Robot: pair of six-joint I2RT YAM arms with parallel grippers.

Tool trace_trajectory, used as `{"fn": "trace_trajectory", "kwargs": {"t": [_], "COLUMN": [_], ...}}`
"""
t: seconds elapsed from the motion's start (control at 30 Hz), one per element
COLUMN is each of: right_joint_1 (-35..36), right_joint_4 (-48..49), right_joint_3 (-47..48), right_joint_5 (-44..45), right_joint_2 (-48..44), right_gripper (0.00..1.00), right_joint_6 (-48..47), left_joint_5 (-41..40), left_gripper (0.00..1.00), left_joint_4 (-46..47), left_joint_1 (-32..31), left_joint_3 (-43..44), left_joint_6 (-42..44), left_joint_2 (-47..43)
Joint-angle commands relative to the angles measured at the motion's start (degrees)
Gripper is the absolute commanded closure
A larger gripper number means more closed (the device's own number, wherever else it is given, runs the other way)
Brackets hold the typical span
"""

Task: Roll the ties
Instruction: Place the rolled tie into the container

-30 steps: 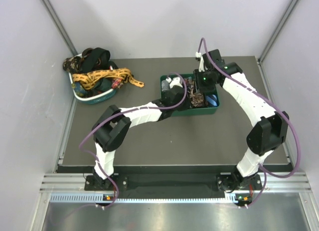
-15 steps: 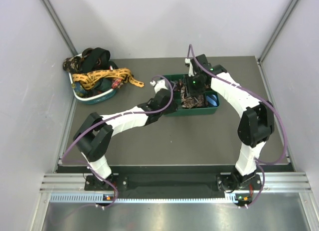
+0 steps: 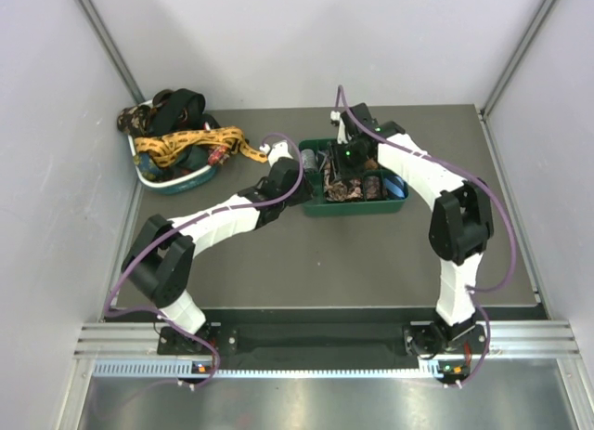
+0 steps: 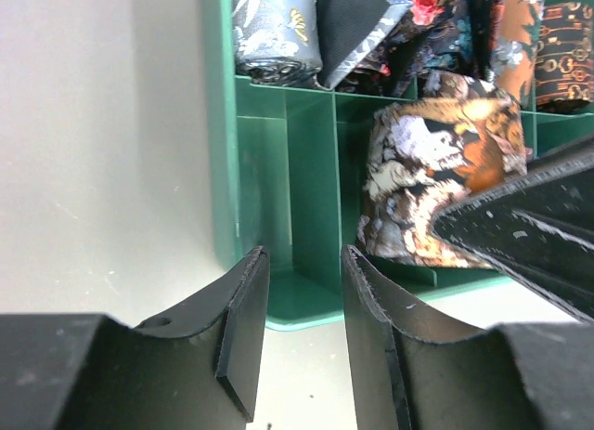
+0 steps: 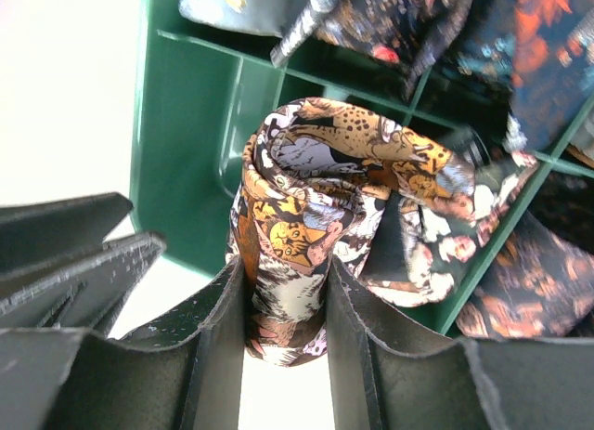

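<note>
My right gripper is shut on a rolled tie with a brown, orange and white cat print. It holds the roll upright over the left end of the green divided tray. From the left wrist the same roll shows above a front compartment, with a right finger beside it. My left gripper stands open and empty just outside the tray's left front corner. From above, the left gripper and right gripper meet at the tray's left end. Loose ties lie heaped at the back left.
The loose ties fill a white and teal basket, and a gold-yellow one trails onto the mat. Other rolled ties fill the tray's back compartments. Grey walls close in the dark mat on three sides.
Both arms swung left. The right gripper carried the roll from the tray's right part to its left end. The left gripper drew back out of the tray to its left corner.
</note>
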Motion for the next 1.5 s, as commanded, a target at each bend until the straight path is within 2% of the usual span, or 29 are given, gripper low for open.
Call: {"fn": "trace_trajectory", "kwargs": {"t": [0.0, 0.4, 0.87, 0.9, 0.93, 1.13, 1.27, 1.47], "right_joint_1": [0.88, 1.24, 4.14, 4.22, 4.4, 4.31, 4.49, 4.66], "right_joint_4": [1.7, 4.41, 5.3, 5.56, 6.43, 7.15, 5.74, 5.3], "right_joint_3": [2.89, 0.26, -1.41, -1.5, -2.37, -2.3, -0.89, -0.45], "right_joint_5": [0.4, 1.45, 15.59, 15.69, 15.6, 15.34, 14.81, 14.99], "right_joint_2": [2.49, 5.22, 11.11, 11.11, 10.85, 6.36, 5.31, 3.73], "right_gripper": [0.9, 0.9, 0.89, 0.87, 0.79, 0.49, 0.42, 0.39], "right_joint_6": [0.92, 2.33, 4.62, 4.88, 4.79, 4.88, 4.7, 4.53], "left_joint_5": [-0.55, -0.9, -1.95, -2.04, -2.22, -2.39, -2.31, -1.87], "left_gripper": [0.58, 0.58, 0.58, 0.59, 0.59, 0.58, 0.58, 0.58], "left_joint_4": [-0.39, -1.1, -3.2, -3.38, -3.55, -5.84, -6.28, -6.9], "left_joint_1": [0.4, 0.66, 0.57, 0.66, 0.66, 0.75, 0.75, 0.75], "left_joint_3": [-0.24, 0.73, 2.58, 2.84, 2.93, 5.03, 5.48, 5.92], "left_joint_6": [1.99, 3.57, 6.21, 6.39, 6.56, 7.44, 7.62, 7.79], "left_joint_2": [-2.9, -1.93, -0.96, -1.05, -0.88, -0.87, -1.23, -1.05]}}
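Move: The right hand holds the rolled tie above its slot, the second from the left in the container's near row; the middle of that slot lies about 8 cm below the hand, some 1 cm forward and 1 cm left. The empty corner slot is about 6 cm left of it and an already stowed tie 5 cm right of it, both level with it; the grey tie stands 6 cm left of it and 8 cm beyond. From the left hand the slot is roughly 5 cm ahead, 6 cm right and 7 cm below. The right hand lowers the rolled tie some 6 cm, mostly straight down with about 1.5 cm forward and 1 cm to the left, into the second near slot, the wrist tilting about 10 degrees so that the fingers point more steeply down and turning slightly clockwise. Once down it all but stops there and opens the fingers partway between the slot walls to free the roll, then starts back up by barely half a centimetre. ##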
